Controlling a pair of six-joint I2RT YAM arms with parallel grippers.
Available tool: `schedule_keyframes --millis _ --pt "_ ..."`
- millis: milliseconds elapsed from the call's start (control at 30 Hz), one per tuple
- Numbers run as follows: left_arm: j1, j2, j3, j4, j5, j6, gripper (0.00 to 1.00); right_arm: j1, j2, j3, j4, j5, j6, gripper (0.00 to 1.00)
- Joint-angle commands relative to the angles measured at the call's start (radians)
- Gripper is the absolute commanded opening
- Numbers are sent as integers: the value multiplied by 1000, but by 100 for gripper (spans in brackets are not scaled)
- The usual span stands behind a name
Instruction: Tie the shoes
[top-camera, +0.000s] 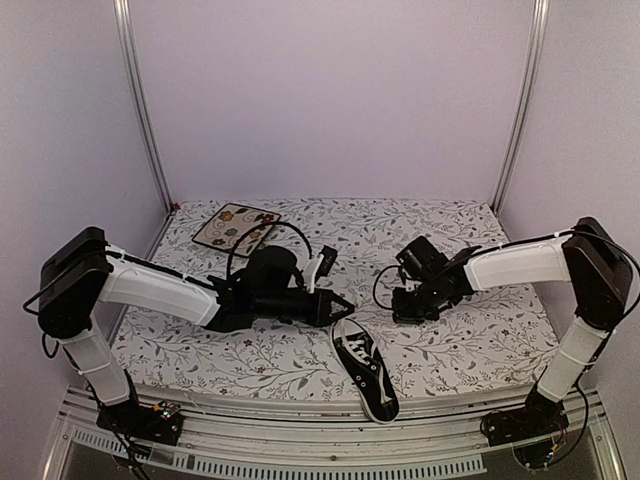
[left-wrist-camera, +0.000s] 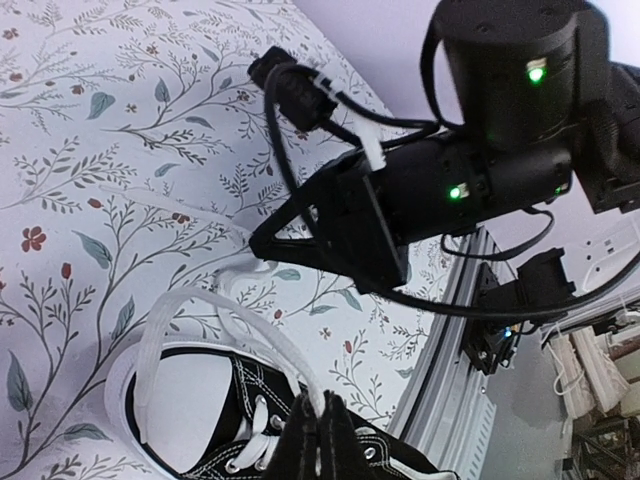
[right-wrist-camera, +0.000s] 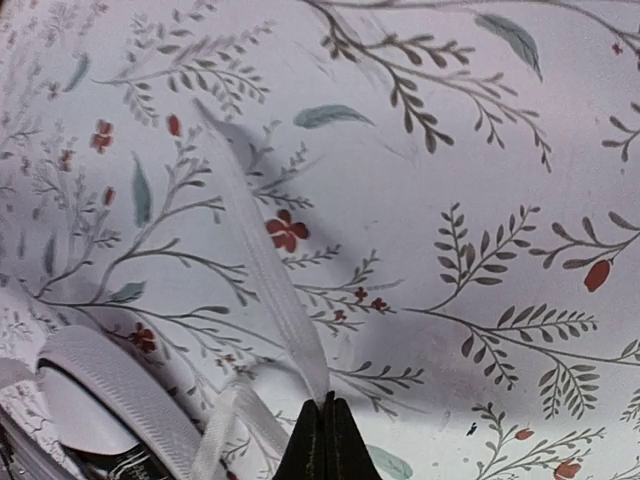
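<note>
The black sneaker (top-camera: 366, 368) lies on the floral cloth near the table's front edge, white toe cap away from me. My left gripper (top-camera: 347, 303) hovers just above its toe end. In the left wrist view that gripper (left-wrist-camera: 322, 418) is shut on a white lace (left-wrist-camera: 262, 338) that loops up from the shoe's eyelets (left-wrist-camera: 252, 440). My right gripper (top-camera: 398, 306) is to the right of the shoe, low over the cloth. In the right wrist view it (right-wrist-camera: 326, 408) is shut on the other white lace (right-wrist-camera: 262, 258), which runs flat across the cloth; the shoe's white rim (right-wrist-camera: 105, 390) shows at the lower left.
A square floral plate (top-camera: 236, 226) sits at the back left of the table. The right arm's gripper body (left-wrist-camera: 400, 205) and cables hang close above the shoe in the left wrist view. The table's metal front rail (left-wrist-camera: 455, 350) runs just beyond the shoe.
</note>
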Motion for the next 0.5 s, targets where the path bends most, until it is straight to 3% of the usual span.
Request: schedule_keyframes --millis 0,233,467 --pt "5 0 5 50 30 -3 0 -39 -162 -31 217 -183 -4 2" --pt "5 56 55 51 67 2 0 -44 -287 -68 376 -346 -12 2" --pt "6 125 162 3 108 40 2 -44 -333 -81 437 -413 -12 2"
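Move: The right gripper already pinches one lace low over the table, and the left gripper holds the other lace up. That left-held lace is roughly 9 cm to the right gripper's left, 5 cm back and 11 cm higher. The shoe's middle lies about 7 cm left and 14 cm back of the right gripper, nearly level. From the left gripper, the right-held lace is 9 cm right, 5 cm ahead and 11 cm below, and the shoe's middle 3 cm right, 9 cm back and 9 cm below. Raise the right gripper fast, about 16 cm straight up with some 6 cm leftward, keeping its lace pinched and tilting the fingers by nearly 40 degrees so their tips swing to the left, until it sits above and just beyond the left gripper. Late in that lift, shift the left gripper about 3 cm right towards the rising lace, its fingers still practically shut on their own. ##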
